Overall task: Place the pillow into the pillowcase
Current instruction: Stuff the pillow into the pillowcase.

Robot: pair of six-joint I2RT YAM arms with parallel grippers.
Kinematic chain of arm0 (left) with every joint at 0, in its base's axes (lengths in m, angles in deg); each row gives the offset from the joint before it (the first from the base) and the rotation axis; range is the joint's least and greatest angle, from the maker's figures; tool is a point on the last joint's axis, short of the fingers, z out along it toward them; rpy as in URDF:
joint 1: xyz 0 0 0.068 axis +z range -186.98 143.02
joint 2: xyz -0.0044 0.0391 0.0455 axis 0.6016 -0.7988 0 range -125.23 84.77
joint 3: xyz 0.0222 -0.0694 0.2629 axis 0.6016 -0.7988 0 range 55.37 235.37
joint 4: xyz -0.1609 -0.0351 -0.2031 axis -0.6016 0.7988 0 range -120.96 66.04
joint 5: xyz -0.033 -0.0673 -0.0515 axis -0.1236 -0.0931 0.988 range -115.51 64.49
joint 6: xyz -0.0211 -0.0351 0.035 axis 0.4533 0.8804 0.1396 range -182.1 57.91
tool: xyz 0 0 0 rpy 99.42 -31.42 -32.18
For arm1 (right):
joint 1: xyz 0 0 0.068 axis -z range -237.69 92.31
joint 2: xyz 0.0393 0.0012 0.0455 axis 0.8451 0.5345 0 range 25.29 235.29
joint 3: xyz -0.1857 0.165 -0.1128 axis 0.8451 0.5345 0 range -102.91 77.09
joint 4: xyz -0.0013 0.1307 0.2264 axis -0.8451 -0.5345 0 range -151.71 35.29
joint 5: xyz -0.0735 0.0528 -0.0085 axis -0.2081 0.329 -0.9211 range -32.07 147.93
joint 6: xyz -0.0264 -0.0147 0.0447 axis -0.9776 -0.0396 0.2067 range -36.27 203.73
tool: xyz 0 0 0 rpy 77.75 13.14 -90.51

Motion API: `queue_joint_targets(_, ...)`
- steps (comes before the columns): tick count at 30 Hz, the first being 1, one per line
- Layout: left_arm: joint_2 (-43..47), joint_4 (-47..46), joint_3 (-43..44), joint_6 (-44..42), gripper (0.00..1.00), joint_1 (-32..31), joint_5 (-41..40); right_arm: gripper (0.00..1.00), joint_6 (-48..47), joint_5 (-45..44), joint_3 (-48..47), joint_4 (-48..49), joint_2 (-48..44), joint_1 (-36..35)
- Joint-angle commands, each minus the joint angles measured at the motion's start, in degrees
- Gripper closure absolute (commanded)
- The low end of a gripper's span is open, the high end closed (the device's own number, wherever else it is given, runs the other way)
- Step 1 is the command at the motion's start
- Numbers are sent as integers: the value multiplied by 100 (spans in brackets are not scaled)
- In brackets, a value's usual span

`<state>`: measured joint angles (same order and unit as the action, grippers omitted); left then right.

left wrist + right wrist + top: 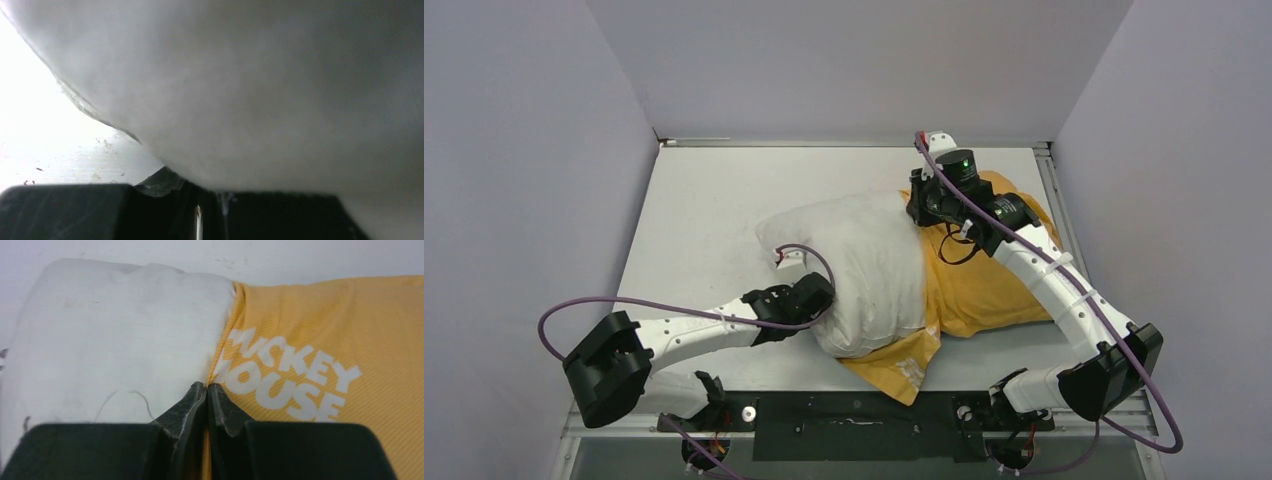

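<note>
The off-white pillow (864, 265) lies across the middle of the table, its right part inside the orange-yellow pillowcase (989, 290). In the right wrist view the pillow (115, 335) meets the case's open edge beside the white lettering of the pillowcase (350, 330). My right gripper (206, 386) is shut on that edge, with orange cloth between its jaws; from above the right gripper (921, 207) sits at the far side of the opening. My left gripper (824, 300) is tucked against the pillow's near left side. The pillow (260, 85) fills the left wrist view, and the left gripper (212, 194) is shut on a pinch of its fabric.
The grey table (704, 200) is walled at the back and on both sides. A flap of the pillowcase hangs near the front edge (894, 370). Purple cables (574, 305) loop off both arms, (1159, 420). The black mounting rail (854, 425) runs along the near edge.
</note>
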<state>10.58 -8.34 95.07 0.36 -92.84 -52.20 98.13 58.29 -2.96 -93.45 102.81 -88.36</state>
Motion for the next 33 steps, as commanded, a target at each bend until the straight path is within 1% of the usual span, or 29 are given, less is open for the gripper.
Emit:
queue_joint_targets(1,-341,-142,296,-207,100,-153,47,95,-42,2316,-534,902,-412,-8)
queue_joint_targets(3,-538,-176,383,-195,100,-205,31,95,160,3142,-728,1235,-503,-9)
queue_joint_targets(5,-708,-264,478,-177,100,-283,-35,95,682,4233,-752,1781,-542,-35)
queue_joint_targets(6,-792,-305,567,-162,100,-318,-56,95,1042,4705,-644,2190,-553,-98)
queue_joint_targets(8,-945,-358,746,-147,100,-382,-122,95,1833,5191,-153,3236,-642,-411)
queue_joint_targets(11,-1145,-328,1095,-150,100,-450,-204,95,2549,5258,672,4418,-689,-1159)
queue_joint_targets(13,-1216,-286,1308,-179,100,-492,-248,95,2623,5170,1127,4683,-628,-1795)
queue_joint_targets(15,-1226,-201,1453,-242,100,-541,-308,95,2575,5036,1544,4825,-648,-2256)
queue_joint_targets(17,-1158,-130,1465,-280,100,-577,-358,95,2550,4749,1856,4796,-882,-2334)
queue_joint_targets(18,-1106,-116,1432,-286,100,-598,-375,94,2378,4486,1821,4485,-995,-2289)
queue_joint_targets(19,-1042,-113,1374,-287,100,-628,-394,92,1930,4058,1625,3842,-1088,-2238)
queue_joint_targets(20,-984,-125,1309,-261,100,-662,-406,85,1520,3488,1336,3179,-1147,-2229)
queue_joint_targets(21,-935,-171,1232,-253,100,-697,-400,70,1148,2925,1031,2603,-1155,-2191)
queue_joint_targets(22,-900,-215,1154,-252,100,-739,-384,59,902,2198,692,2043,-1116,-2158)
queue_joint_targets(23,-894,-244,1112,-251,100,-775,-379,52,661,1628,402,1651,-1044,-2067)
queue_joint_targets(25,-920,-237,1083,-251,100,-843,-361,36,346,930,-72,1074,-879,-1744)
queue_joint_targets(29,-1043,-196,1130,-210,100,-974,-347,16,44,274,-482,722,-583,-782)
queue_joint_targets(31,-1104,-213,1159,-200,100,-1040,-341,11,-148,-90,-670,581,-328,-348)
queue_joint_targets(33,-1164,-210,1207,-199,100,-1102,-338,6,-338,-586,-888,414,8,-170)
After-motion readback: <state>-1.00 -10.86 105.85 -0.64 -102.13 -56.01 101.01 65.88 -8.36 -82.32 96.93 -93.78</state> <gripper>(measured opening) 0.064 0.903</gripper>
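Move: The pillowcase rim is already pinched in the right fingers. From there the bare part of the pillow, over which that rim is to go, centres about 12 cm left, 8 cm back and 12 cm below. The pillowcase body lies roughly 16 cm right, 2 cm back and 18 cm lower. From the shut left hand, already against it, the pillow's middle is some 6 cm right, 4 cm ahead and 5 cm up. The pillowcase rim is tugged left and then back over the pillow by the right hand, which rises some 8 cm, turns counter-clockwise, opens at the end of its roughly 25 cm sweep and swings forward and right again, ending wide open above the rim. Meanwhile the left hand, fingers shut, dips slightly, then shoves the pillow about 7 cm right, towards the pillowcase. ##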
